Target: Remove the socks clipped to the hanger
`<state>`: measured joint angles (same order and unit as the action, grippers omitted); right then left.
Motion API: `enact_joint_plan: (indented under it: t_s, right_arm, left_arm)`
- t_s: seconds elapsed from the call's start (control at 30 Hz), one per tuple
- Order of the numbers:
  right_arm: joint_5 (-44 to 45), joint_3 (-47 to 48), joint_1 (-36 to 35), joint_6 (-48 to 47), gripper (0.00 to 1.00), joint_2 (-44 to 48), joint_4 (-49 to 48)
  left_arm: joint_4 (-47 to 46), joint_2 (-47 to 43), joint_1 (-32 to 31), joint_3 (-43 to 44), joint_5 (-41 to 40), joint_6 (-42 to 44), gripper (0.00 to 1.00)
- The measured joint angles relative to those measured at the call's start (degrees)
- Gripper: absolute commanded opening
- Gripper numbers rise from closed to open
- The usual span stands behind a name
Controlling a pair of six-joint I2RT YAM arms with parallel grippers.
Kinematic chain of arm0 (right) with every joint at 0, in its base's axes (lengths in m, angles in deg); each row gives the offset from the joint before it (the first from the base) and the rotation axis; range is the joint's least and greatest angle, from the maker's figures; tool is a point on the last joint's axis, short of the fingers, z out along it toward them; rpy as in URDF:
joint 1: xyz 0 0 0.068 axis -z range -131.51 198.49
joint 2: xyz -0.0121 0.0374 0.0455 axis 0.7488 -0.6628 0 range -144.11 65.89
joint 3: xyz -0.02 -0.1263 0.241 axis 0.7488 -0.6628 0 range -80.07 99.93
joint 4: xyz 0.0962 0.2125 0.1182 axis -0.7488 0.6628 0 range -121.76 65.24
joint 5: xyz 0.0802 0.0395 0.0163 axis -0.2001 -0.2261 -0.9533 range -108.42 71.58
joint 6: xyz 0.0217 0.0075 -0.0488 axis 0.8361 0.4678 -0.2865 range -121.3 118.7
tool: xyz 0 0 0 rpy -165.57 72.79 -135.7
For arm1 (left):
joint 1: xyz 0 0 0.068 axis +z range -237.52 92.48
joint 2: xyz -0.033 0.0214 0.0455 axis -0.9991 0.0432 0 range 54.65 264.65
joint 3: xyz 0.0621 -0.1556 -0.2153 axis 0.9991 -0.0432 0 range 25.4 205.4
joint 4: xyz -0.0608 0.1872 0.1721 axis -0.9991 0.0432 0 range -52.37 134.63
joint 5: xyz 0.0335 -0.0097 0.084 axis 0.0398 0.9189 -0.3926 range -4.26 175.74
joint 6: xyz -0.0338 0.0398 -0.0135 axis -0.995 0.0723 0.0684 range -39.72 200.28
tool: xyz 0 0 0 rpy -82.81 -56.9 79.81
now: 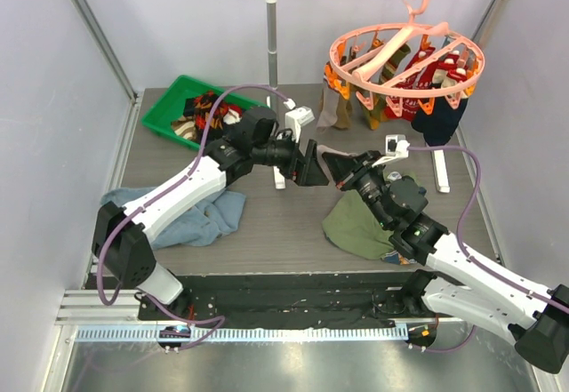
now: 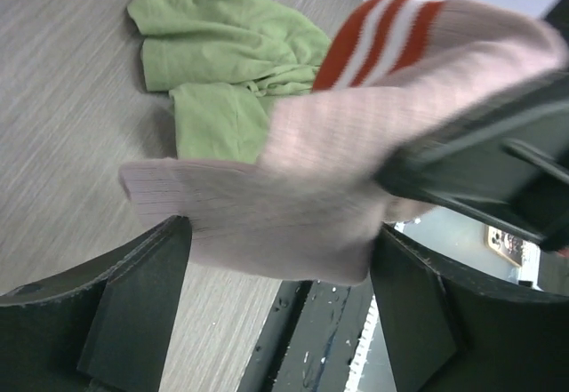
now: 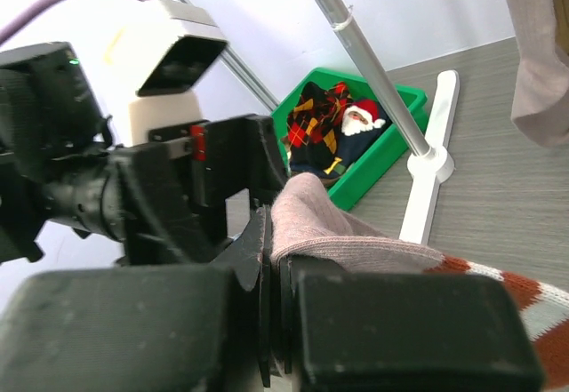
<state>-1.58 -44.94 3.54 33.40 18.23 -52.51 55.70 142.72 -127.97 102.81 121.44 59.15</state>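
Observation:
The round salmon-pink hanger [image 1: 404, 50] hangs from the rail at the back right, with several socks [image 1: 418, 79] clipped under its ring. My right gripper [image 1: 348, 179] is shut on a pinkish-beige sock with orange-red stripes [image 1: 335, 156], held above the table's middle. In the right wrist view the jaws [image 3: 280, 232] pinch the sock's folded edge [image 3: 356, 241]. My left gripper [image 1: 316, 168] faces it, open, with one finger on each side of the sock's free end [image 2: 293, 196]. The left fingers [image 2: 133, 303] do not pinch it.
A green bin [image 1: 169, 116] with several socks sits at the back left. A blue denim garment [image 1: 209, 216] lies at the front left. An olive-green garment [image 1: 360, 228] lies under the right arm. The rail stand's post [image 1: 271, 36] and white foot [image 1: 440, 165] stand behind.

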Motion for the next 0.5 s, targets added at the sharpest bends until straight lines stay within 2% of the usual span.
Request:
enact_joint_plan:
  t_s: [0.1, 0.13, 0.17, 0.2, 0.23, 0.27, 0.3, 0.37, 0.4, 0.47, 0.5]
  right_arm:
    - [-0.1, -0.2, 0.0, 0.0, 0.01, 0.0, -0.7]
    - [-0.1, -0.4, 0.0, 0.0, 0.02, 0.0, -0.9]
    - [-0.1, -0.6, 0.0, 0.0, 0.03, 0.1, -1.0]
    - [-0.1, -0.8, 0.0, 0.0, 0.08, 0.2, -1.0]
    - [-0.1, -1.0, 0.0, 0.0, 0.12, 0.3, -1.0]
    - [-0.1, -1.2, 0.0, 0.0, 0.16, 0.5, -0.9]
    - [0.0, -1.3, 0.0, -0.1, 0.30, 0.8, -0.6]
    - [0.2, -1.3, 0.0, -0.5, 0.41, 1.4, -0.1]
    - [0.4, -1.4, 0.0, -0.6, 0.51, 1.8, 0.1]
    - [1.3, -1.4, 0.0, -1.2, 0.61, 2.8, 0.9]
    - [1.6, -1.4, 0.0, -1.5, 0.70, 3.1, 1.2]
  left_arm:
    - [-0.5, 1.1, 0.0, 0.0, 0.0, -1.2, 0.50]
    - [-0.8, 1.2, 0.0, 0.0, 0.1, -1.6, 0.26]
    - [-1.2, 1.3, 0.0, 0.0, 0.2, -2.1, 0.15]
    - [-1.5, 1.4, 0.0, 0.0, 0.2, -2.8, 0.05]
    - [-1.8, 1.4, 0.0, 0.1, 0.2, -2.8, 0.00]
    - [-1.8, 1.6, 0.0, 0.5, -0.1, -3.0, 0.00]
    - [-1.7, 1.9, 0.0, 1.1, -0.4, -3.1, 0.00]
    - [-1.1, 2.8, 0.1, 2.4, -2.0, -3.7, 0.00]
    - [-0.9, 3.0, 0.2, 2.8, -3.2, -3.9, 0.00]
    - [0.5, 3.0, 1.1, 3.0, -7.0, -4.4, 0.00]
    - [1.3, 2.8, 1.9, 3.0, -9.3, -4.8, 0.00]
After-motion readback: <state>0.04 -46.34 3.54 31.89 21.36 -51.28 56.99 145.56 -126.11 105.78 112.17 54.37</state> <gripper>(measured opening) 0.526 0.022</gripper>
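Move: The pinkish striped sock, still held by the right gripper, hangs at the open left fingers, its middle about 3 cm to that hand's right at its height. The green bin stands roughly 28 cm left and 20 cm farther out, some 24 below; the rack post's foot is about 11 left and 15 ahead, the green cloth 14 right and 2 back, equally low. From the right hand, the sock's middle lies about 3 cm ahead, 2 left and 2 below. Shut the left gripper from nearly wide open so it pinches the sock almost in place, and only then open the right fingers about halfway to let go, easing that hand some 1 cm to its right. Carry the sock forward about 4 cm with the left hand, towards the green bin, turning it around 10 degrees counter-clockwise. ##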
